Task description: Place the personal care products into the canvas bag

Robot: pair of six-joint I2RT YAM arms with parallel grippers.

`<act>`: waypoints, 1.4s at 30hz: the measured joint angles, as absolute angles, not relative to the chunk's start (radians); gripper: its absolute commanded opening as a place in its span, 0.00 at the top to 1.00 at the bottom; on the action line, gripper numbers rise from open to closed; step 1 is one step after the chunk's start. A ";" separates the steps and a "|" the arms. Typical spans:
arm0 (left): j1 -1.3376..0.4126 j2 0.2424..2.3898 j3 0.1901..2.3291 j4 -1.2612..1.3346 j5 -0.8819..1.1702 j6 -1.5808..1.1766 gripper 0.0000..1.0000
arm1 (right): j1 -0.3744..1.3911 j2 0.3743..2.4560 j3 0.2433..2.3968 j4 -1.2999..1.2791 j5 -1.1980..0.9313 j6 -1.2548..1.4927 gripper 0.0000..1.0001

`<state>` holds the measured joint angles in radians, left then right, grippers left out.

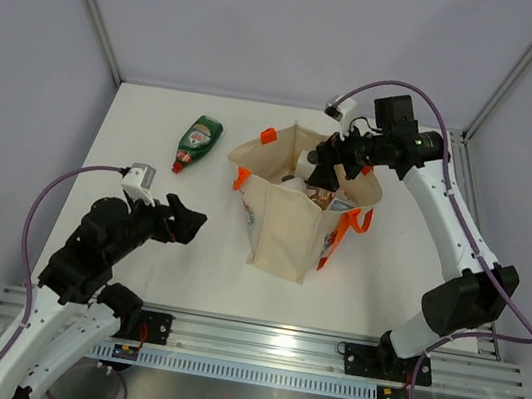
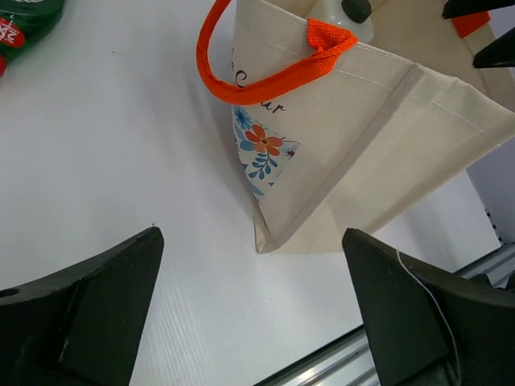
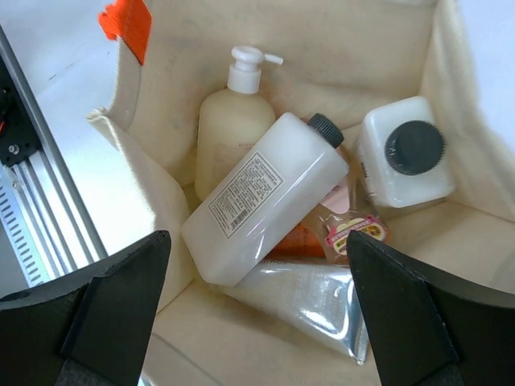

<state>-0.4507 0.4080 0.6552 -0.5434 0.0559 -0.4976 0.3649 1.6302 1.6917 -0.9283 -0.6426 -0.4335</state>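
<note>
The beige canvas bag with orange handles stands upright mid-table. My right gripper is open and empty just above its mouth. In the right wrist view the bag holds a cream pump bottle, a white black-capped bottle, a squat white black-capped container, a pink clear bottle, an orange cylinder and a white tube. The green red-capped bottle lies on the table left of the bag. My left gripper is open and empty, left of the bag.
The bag's orange handle hangs over its near side above the flower print. The green bottle's edge shows in the left wrist view. A metal rail runs along the near table edge. White walls enclose the table.
</note>
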 measured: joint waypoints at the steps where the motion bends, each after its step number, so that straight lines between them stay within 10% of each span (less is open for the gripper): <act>1: -0.451 0.414 0.655 -0.544 0.050 -0.497 0.01 | 0.361 1.614 1.707 -0.933 -0.636 -0.435 0.00; 20: -0.420 0.746 0.783 -0.588 -0.187 -0.361 0.01 | 0.224 1.231 1.575 -0.925 -0.702 -0.398 0.00; 42: -0.063 1.872 1.479 -0.399 0.078 -0.150 0.01 | -0.038 1.209 1.317 -0.798 -0.973 -0.400 0.00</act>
<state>-0.0628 1.8721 1.4792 -0.3988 0.0784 -0.1505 -0.0383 1.2091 1.3174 -0.7979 -0.9726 -0.3996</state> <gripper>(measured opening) 0.985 0.993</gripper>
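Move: The green bottle lies flat on the table, about 33 cm ahead of the left hand, 8 cm to its left and some 20 cm below. Its one near neighbour, the canvas bag, stands roughly 11 cm ahead of the left hand, 22 cm to the right and 10 cm lower. From the right hand, which is at the bag's mouth, the bag's middle is 5 cm left, 2 cm back and 13 cm down; the green bottle is about 18 cm ahead, 36 cm left and 23 cm below. Heading for the green bottle, the open left hand first dips a little, then sweeps about 30 cm forward, drifting left and sinking some 10 cm while its fingers tip down by roughly 30 degrees; it ends just above the bottle, touching nothing. The open right hand rises 10 cm from the bag's mouth, draws back and about 10 cm right to the bag's right side, then sinks partway again. ##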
